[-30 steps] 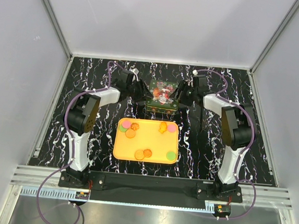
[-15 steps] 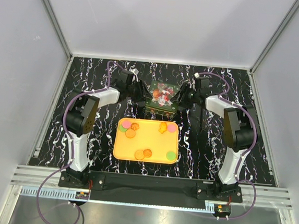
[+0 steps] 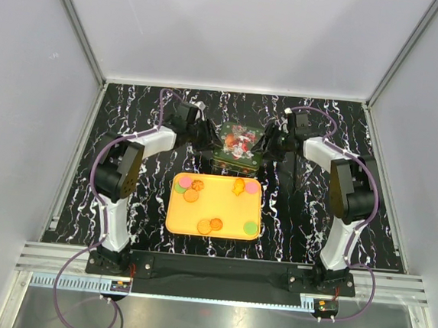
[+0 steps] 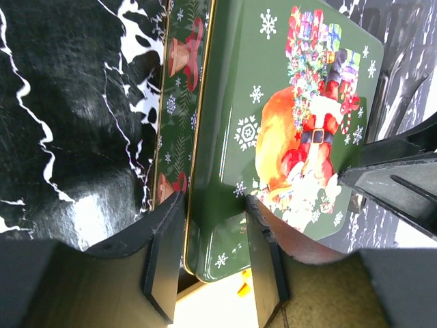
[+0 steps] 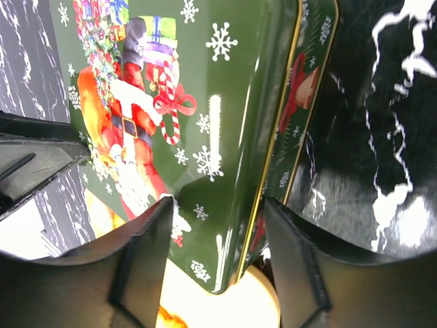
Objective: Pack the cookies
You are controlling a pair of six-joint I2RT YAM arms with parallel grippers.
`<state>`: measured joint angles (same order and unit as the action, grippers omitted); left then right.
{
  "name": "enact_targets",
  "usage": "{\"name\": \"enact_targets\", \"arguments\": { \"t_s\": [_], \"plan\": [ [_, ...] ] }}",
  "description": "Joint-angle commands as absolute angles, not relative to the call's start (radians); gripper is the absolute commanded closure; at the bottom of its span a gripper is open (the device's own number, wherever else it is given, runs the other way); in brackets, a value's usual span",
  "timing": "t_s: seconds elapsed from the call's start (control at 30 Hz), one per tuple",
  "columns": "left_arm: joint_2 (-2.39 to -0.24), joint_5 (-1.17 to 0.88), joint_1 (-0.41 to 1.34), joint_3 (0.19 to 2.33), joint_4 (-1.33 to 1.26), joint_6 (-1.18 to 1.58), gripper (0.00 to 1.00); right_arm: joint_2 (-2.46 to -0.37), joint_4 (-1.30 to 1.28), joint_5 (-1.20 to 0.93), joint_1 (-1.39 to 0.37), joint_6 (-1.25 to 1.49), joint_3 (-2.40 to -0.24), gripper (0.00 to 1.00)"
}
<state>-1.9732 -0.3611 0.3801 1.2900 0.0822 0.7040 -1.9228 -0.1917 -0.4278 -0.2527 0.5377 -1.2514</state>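
Observation:
Several cookies (image 3: 191, 195), orange, pink and green discs, lie on the yellow tray (image 3: 170, 220). Behind the tray stands a green Christmas tin (image 3: 234, 162) with its Santa lid (image 3: 240, 140) lying flat on top. My left gripper (image 3: 208, 135) is at the lid's left edge and my right gripper (image 3: 264, 143) at its right edge. In the left wrist view the lid (image 4: 273, 102) has its rim pinched in my left gripper (image 4: 213, 201). The right wrist view shows the lid (image 5: 171, 82) held the same way by my right gripper (image 5: 217, 205). The tin's inside is hidden.
The yellow tray sits just in front of the tin, between the two arms. It shows under the lid's corner in both wrist views (image 4: 218, 304) (image 5: 205, 301). The black marbled table (image 3: 121, 224) is walled by grey panels on three sides.
The lid still lies flat on the tin, which sits slightly askew. Both grippers have narrowed on its edges, and the right wrist has shifted a little farther back.

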Motion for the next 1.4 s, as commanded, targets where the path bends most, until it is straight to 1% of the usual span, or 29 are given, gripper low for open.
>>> {"name": "enact_targets", "arguments": {
  "t_s": [0.0,0.07,0.17,0.27,0.4,0.47,0.53,0.6,0.63,0.87,0.93,1.03,1.17,1.37],
  "plan": [
    [-1.938,-0.328,0.408,1.313,0.187,0.660,0.61,-1.856,-0.253,-0.439,-0.268,0.508,-1.308,0.36],
    [-1.930,-0.318,0.400,1.336,0.216,0.641,0.59,-1.842,-0.265,-0.425,-0.265,0.502,-1.328,0.36],
    [-1.919,-0.302,0.384,1.393,0.276,0.602,0.55,-1.821,-0.285,-0.410,-0.259,0.492,-1.360,0.33],
    [-1.904,-0.279,0.371,1.465,0.343,0.559,0.46,-1.803,-0.307,-0.402,-0.253,0.486,-1.399,0.26],
    [-1.868,-0.247,0.356,1.522,0.406,0.514,0.35,-1.767,-0.333,-0.391,-0.249,0.476,-1.425,0.21],
    [-1.830,-0.235,0.353,1.531,0.437,0.491,0.32,-1.732,-0.337,-0.382,-0.245,0.476,-1.420,0.19],
    [-1.800,-0.229,0.353,1.534,0.451,0.477,0.31,-1.701,-0.333,-0.379,-0.244,0.479,-1.410,0.17],
    [-1.744,-0.238,0.354,1.523,0.469,0.460,0.30,-1.640,-0.307,-0.376,-0.245,0.483,-1.379,0.12],
    [-1.723,-0.242,0.356,1.517,0.477,0.454,0.29,-1.617,-0.299,-0.373,-0.245,0.486,-1.368,0.01],
    [-1.458,-0.247,0.360,1.388,0.529,0.371,0.23,-1.376,-0.296,-0.269,-0.245,0.476,-1.264,0.00],
    [-1.361,-0.275,0.368,1.323,0.535,0.353,0.23,-1.336,-0.324,-0.243,-0.244,0.463,-1.246,0.00],
    [-1.237,-0.264,0.379,1.244,0.534,0.322,0.20,-1.260,-0.376,-0.170,-0.244,0.445,-1.201,0.00],
    [-1.109,-0.250,0.379,1.126,0.543,0.282,0.19,-1.140,-0.419,-0.071,-0.244,0.414,-1.135,0.00],
    [-0.962,-0.213,0.377,1.037,0.502,0.255,0.14,-1.057,-0.451,-0.044,-0.244,0.397,-1.100,0.00]
  ]
}}
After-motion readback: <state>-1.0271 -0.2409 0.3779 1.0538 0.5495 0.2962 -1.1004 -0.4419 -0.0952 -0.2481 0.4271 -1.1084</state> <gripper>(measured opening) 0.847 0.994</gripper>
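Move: Both hands are at the closed cookie tin. Its middle is about 6 cm to the right of the left hand and 6 cm to the left of the right hand, roughly 2 cm ahead and 3 cm below both. The yellow tray is about 15 cm back and 6 cm below, nearly in line with the left hand. From the right hand, the black tongs lie some 12 cm right, 2 cm back and 6 cm down. Both hands come free of the tin's side edges and rise some 20 cm, drawing back and outward while opening. ##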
